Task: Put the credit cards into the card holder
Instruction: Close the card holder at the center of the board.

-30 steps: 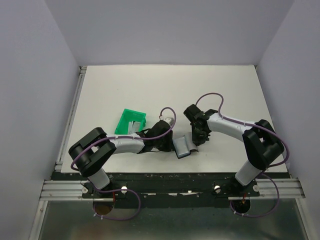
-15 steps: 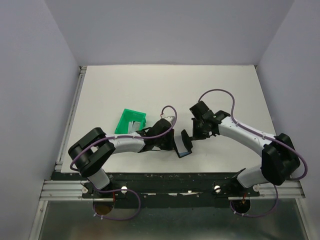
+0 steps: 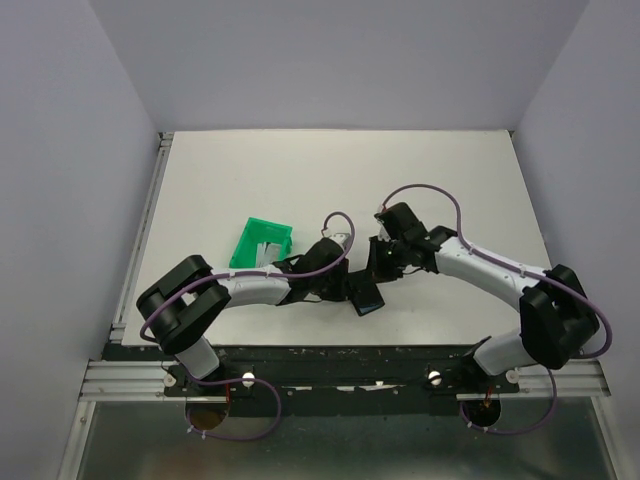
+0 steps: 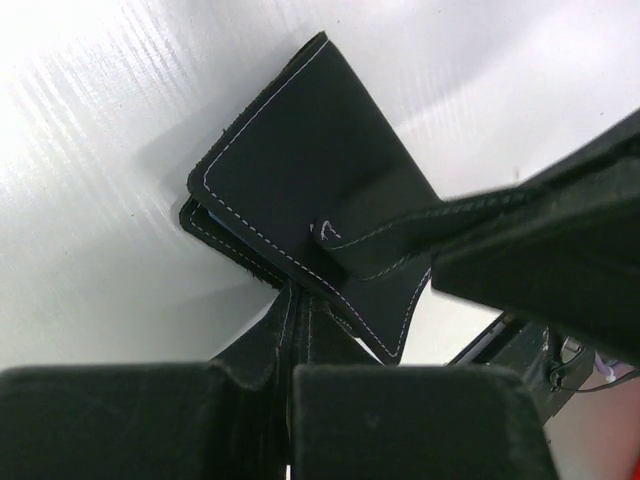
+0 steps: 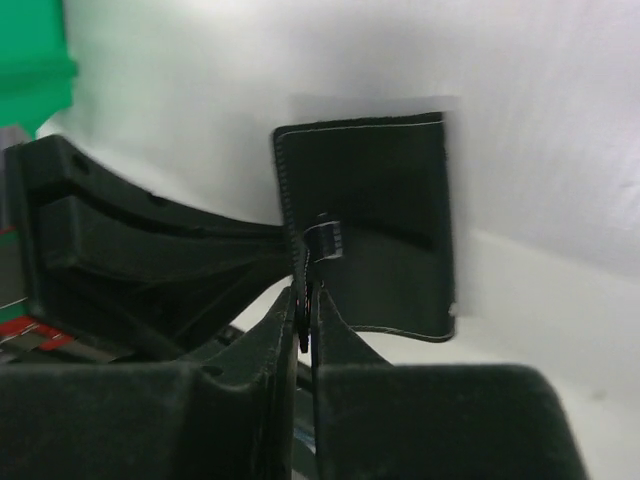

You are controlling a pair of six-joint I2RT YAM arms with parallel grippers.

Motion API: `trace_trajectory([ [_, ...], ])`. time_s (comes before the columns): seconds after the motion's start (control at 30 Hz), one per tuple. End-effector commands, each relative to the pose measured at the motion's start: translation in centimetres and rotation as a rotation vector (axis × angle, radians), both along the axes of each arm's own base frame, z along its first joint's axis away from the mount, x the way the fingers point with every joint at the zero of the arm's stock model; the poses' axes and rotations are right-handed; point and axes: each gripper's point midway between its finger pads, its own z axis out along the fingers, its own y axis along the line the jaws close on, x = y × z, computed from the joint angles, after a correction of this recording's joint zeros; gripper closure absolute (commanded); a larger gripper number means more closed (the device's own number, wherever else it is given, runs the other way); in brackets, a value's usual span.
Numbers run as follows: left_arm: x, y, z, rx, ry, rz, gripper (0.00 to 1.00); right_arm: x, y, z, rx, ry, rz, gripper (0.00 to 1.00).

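The black card holder [image 3: 366,296] stands nearly folded near the table's front edge, pinched between both grippers. My left gripper [image 3: 345,288] is shut on its left side; in the left wrist view the fingers [image 4: 400,420] clamp the stitched leather of the card holder [image 4: 300,170]. My right gripper [image 3: 382,266] is shut on the other flap, and its jaws [image 5: 308,330] close on the edge and strap of the card holder [image 5: 375,220]. Pale credit cards [image 3: 266,249] lie in the green bin. The slots inside the holder are hidden.
The green plastic bin [image 3: 249,236] sits just left of the left gripper, and its corner [image 5: 30,60] shows in the right wrist view. The left arm's black finger [image 5: 120,250] lies close beside the right fingers. White table [image 3: 330,180] extends behind both arms.
The right gripper has swung left toward the left gripper, carrying its flap along. The card holder has gone from lying open to nearly folded. The left gripper has stayed in place.
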Motion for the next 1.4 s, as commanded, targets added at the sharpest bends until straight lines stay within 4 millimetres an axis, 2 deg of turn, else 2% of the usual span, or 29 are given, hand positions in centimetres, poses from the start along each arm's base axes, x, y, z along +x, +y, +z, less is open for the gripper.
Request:
trace_trajectory([
  [0.0,-1.0,1.2,-0.9,0.04,0.018,0.001,1.0,-1.5,3.7,2.0,0.231,0.001,0.165,0.8],
  [0.23,-2.2,4.2,-2.1,0.102,0.03,0.041,1.0,-0.9,2.5,6.9,0.267,-0.197,0.153,0.41],
  [0.3,-2.6,4.8,-2.4,0.113,0.034,0.047,1.0,-0.6,1.8,7.7,0.25,-0.241,0.134,0.38],
  [0.43,-2.9,5.4,-2.7,0.124,0.038,0.057,1.0,0.0,-0.6,7.8,0.154,-0.294,0.061,0.38],
  [0.53,-2.9,5.4,-2.6,0.123,0.04,0.057,1.0,1.0,-3.5,6.4,0.005,-0.268,-0.066,0.38],
  [0.63,-3.0,5.8,-2.4,0.134,0.043,0.063,1.0,1.5,-5.8,3.5,-0.159,-0.167,-0.134,0.39],
  [0.77,-3.0,6.6,-0.9,0.129,0.01,0.084,1.0,2.0,-4.5,0.9,-0.152,-0.096,-0.075,0.37],
  [0.87,-2.5,6.8,2.1,0.088,-0.062,0.088,1.0,2.5,-4.1,-0.1,-0.107,-0.075,-0.07,0.34],
  [0.93,-1.3,6.8,4.6,0.065,-0.144,0.108,1.0,2.6,-4.2,-0.6,-0.065,-0.053,-0.073,0.32],
  [1.07,0.3,5.2,9.0,-0.008,-0.247,0.081,1.0,2.3,-3.8,-1.9,0.036,0.009,-0.039,0.31],
  [1.13,0.8,3.8,10.1,-0.046,-0.278,0.05,0.99,2.1,-3.6,-2.6,0.062,0.034,-0.026,0.31],
  [1.27,1.6,0.3,10.6,-0.103,-0.274,-0.032,1.0,1.5,-2.7,-3.5,0.117,0.092,0.001,0.32],
  [1.37,1.8,-1.3,9.1,-0.119,-0.244,-0.057,1.0,1.2,-2.5,-4.0,0.127,0.115,-0.003,0.32],
])
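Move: The folded card holder's middle is about 4 cm to the right of the shut left fingers and 1 cm ahead, the fingers being at its left edge. The right fingers have its strap pinched between them; the holder's middle is some 6 cm below that hand, about 1 cm back and 1 cm left. The green bin stands roughly 20 cm left of the left hand and 10 cm farther out. Right hand opens off the strap, rises 8 cm, then descends rightward; left slides leftward, then lifts 10 cm. ##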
